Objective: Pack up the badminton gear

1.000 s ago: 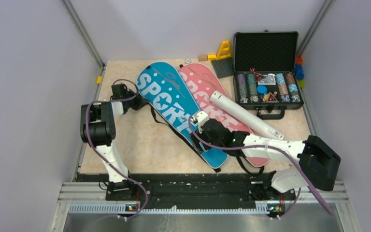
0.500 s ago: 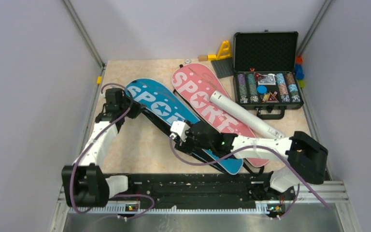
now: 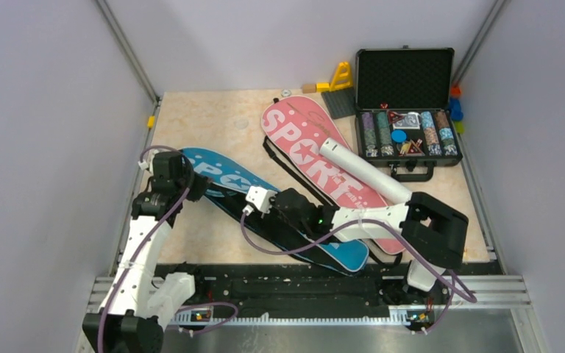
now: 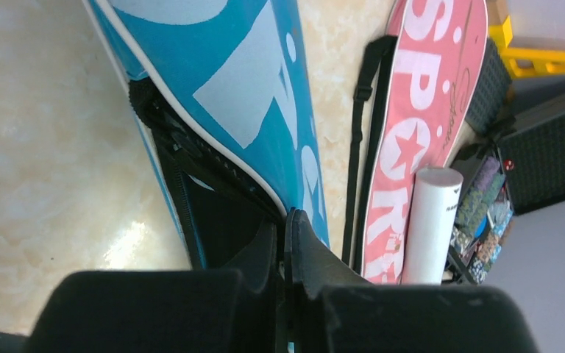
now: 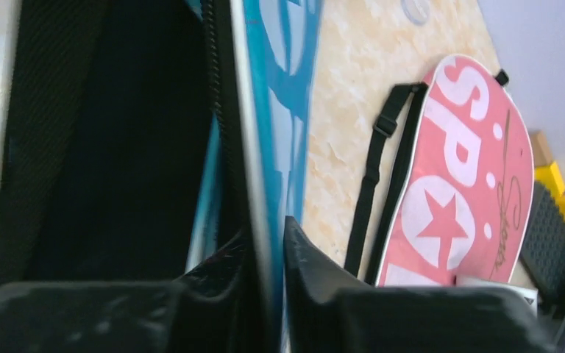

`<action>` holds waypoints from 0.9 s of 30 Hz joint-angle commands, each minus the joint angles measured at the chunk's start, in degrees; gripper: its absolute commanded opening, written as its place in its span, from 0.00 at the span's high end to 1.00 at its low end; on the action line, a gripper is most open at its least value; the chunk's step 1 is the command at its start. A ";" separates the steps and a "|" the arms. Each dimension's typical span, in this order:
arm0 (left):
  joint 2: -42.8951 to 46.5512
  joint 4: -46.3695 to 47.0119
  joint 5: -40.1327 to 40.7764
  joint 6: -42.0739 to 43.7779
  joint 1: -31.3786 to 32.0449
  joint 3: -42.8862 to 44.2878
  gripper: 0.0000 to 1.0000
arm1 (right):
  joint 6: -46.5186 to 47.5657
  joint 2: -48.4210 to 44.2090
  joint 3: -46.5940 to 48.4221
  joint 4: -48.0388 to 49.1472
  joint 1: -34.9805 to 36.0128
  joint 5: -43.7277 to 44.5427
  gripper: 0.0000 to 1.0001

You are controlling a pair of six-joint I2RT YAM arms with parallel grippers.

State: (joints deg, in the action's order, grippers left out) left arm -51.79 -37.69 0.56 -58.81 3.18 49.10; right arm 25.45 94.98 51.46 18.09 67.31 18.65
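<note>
The blue "SPORT" cover [image 3: 224,179] lies slanted across the near left of the table, its zip open and its black inside showing [image 4: 213,213]. My left gripper [image 3: 193,185] is shut on the cover's upper flap at its left end [image 4: 288,220]. My right gripper [image 3: 253,201] pinches the same flap's edge further along [image 5: 268,237]. The pink "SPORT" cover [image 3: 305,147] lies behind, apart from the blue one. A white tube [image 3: 364,173] rests on the pink cover.
An open black case of poker chips [image 3: 406,110] stands at the back right. A yellow plastic toy [image 3: 340,75] and a dark ridged pad [image 3: 340,103] sit beside it. The pink cover's black strap [image 3: 279,158] trails on the table.
The blue cover has swung and slid toward the near left, away from the pink one. Both arms moved with it. The right gripper's fingers have closed on the flap.
</note>
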 commanded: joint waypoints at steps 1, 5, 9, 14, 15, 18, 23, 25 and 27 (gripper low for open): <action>3.68 0.28 -3.32 2.90 0.42 1.84 1.00 | 1.99 0.05 6.56 1.45 -0.08 4.89 1.00; 6.42 1.73 -7.94 8.36 0.42 4.20 0.82 | 1.04 -4.76 11.97 -7.12 -3.64 -0.89 1.00; 9.09 5.13 -12.28 12.73 0.42 7.29 0.25 | -1.42 -7.86 21.21 -19.41 -8.87 -13.95 1.00; 12.11 7.38 -18.76 19.11 0.42 15.65 0.05 | 2.14 -8.08 33.19 -33.22 -13.10 -20.83 1.00; 12.82 8.35 -18.27 19.92 0.42 16.62 0.04 | 1.49 -8.15 34.84 -35.52 -14.53 -23.18 1.00; 14.80 11.82 -15.68 24.10 0.42 17.90 0.01 | 0.33 -7.96 40.00 -41.07 -18.84 -28.78 1.00; 12.50 14.32 -24.93 38.95 0.42 19.02 0.01 | 6.55 -6.58 46.16 -51.97 -26.69 -37.63 1.00; 9.99 15.35 -29.85 44.43 0.42 19.01 0.01 | 12.94 -6.30 47.20 -57.98 -29.79 -44.37 1.00; 7.60 20.26 -34.57 49.86 0.42 17.72 0.01 | 19.40 -6.38 47.18 -62.22 -31.90 -48.17 1.00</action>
State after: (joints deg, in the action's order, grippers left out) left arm -38.48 -25.02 -22.70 -23.73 3.49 67.83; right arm 32.36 91.44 94.72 -35.05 39.46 -16.14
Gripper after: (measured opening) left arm 0.986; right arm 0.046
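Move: The right fingers are closing around the blue bag's flap edge, which lies right at their hand point; that spot is about 16 cm to the left gripper's right, 3 cm nearer the base and some 7 cm lower. The left gripper still pinches the same flap farther up. From the right hand, the pink bag's middle lies about 11 cm ahead, 17 cm right and 9 cm below, the white tube 13 cm ahead and 27 cm right, also 9 cm below. Finish closing the right fingers on the flap edge and, keeping the pinch, lift it about 17 cm while carrying it roughly 9 cm forward and 8 cm right, over towards the pink bag. As that lift starts, open the left gripper wide to let the flap go, then raise it some 24 cm and slightly back, tilting its fingers up about 50 degrees. ##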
